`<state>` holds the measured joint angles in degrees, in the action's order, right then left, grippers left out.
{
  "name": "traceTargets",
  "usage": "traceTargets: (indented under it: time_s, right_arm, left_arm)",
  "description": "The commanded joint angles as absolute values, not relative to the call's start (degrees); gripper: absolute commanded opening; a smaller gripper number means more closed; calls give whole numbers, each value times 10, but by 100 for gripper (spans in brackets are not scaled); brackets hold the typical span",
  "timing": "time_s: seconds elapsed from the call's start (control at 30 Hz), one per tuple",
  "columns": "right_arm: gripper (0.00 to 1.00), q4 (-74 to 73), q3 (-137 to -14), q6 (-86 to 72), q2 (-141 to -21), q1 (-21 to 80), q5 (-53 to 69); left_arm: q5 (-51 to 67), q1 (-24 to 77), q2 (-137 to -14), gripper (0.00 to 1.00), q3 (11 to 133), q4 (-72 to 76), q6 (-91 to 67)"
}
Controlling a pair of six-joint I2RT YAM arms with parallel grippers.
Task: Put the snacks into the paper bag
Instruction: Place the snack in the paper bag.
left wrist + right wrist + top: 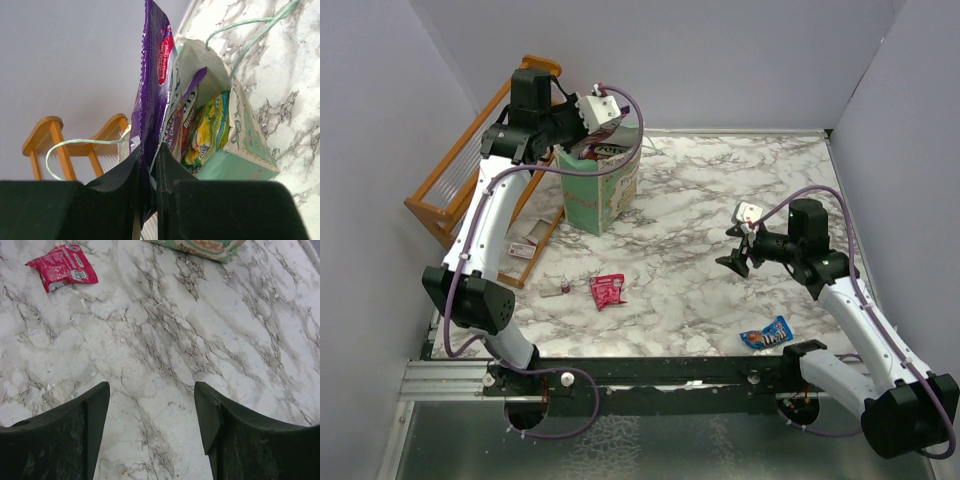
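My left gripper [148,165] is shut on a purple snack packet [152,85] and holds it above the open mouth of the mint-green paper bag [245,135]. Inside the bag I see a yellow-green packet [207,130] and others. In the top view the bag [605,185] stands at the back left with the left gripper [582,150] over it. A red packet [608,290] lies on the marble, also in the right wrist view [62,265]. A blue packet [766,334] lies near the front right. My right gripper [150,405] is open and empty above bare marble, shown in the top view [735,255].
An orange wooden slatted rack [470,170] stands at the left behind the bag, also in the left wrist view [50,140]. A tiny red-capped tube [558,290] lies left of the red packet. A flat card [523,248] lies by the rack. Grey walls enclose the table.
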<state>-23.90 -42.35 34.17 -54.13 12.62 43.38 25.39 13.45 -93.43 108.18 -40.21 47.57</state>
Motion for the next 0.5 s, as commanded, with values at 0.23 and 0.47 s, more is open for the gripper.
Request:
traceTargets:
  time_s: [0.23, 0.47]
  right_arm:
    - [69, -228, -417, 346, -546, 123, 428]
    - [69, -230, -417, 347, -542, 123, 426]
  left_arm:
    - [326, 129, -1074, 0, 1254, -482, 541]
    - [319, 120, -1100, 0, 1236, -431, 512]
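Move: The left hand already holds the purple snack above the rim of the paper bag, with the bag's middle about 4 cm ahead, 4 cm to its right and some 24 cm below. The wooden rack's middle stands roughly 18 cm to this hand's left and 2 cm ahead, and the red packet lies about 24 cm back, 6 cm to the right and 36 cm below. From the idle right hand, the bag is some 22 cm ahead and 37 cm to the left. Still pinching the purple snack, the left hand carries it over the paper bag's open mouth, going forward about 5 cm with a small drift to the right, first nearly level and then sinking more steeply, for some 4 to 5 cm down in all. The wrist turns only slightly, tipping downward and a little clockwise, and the fingers keep their hold throughout. ##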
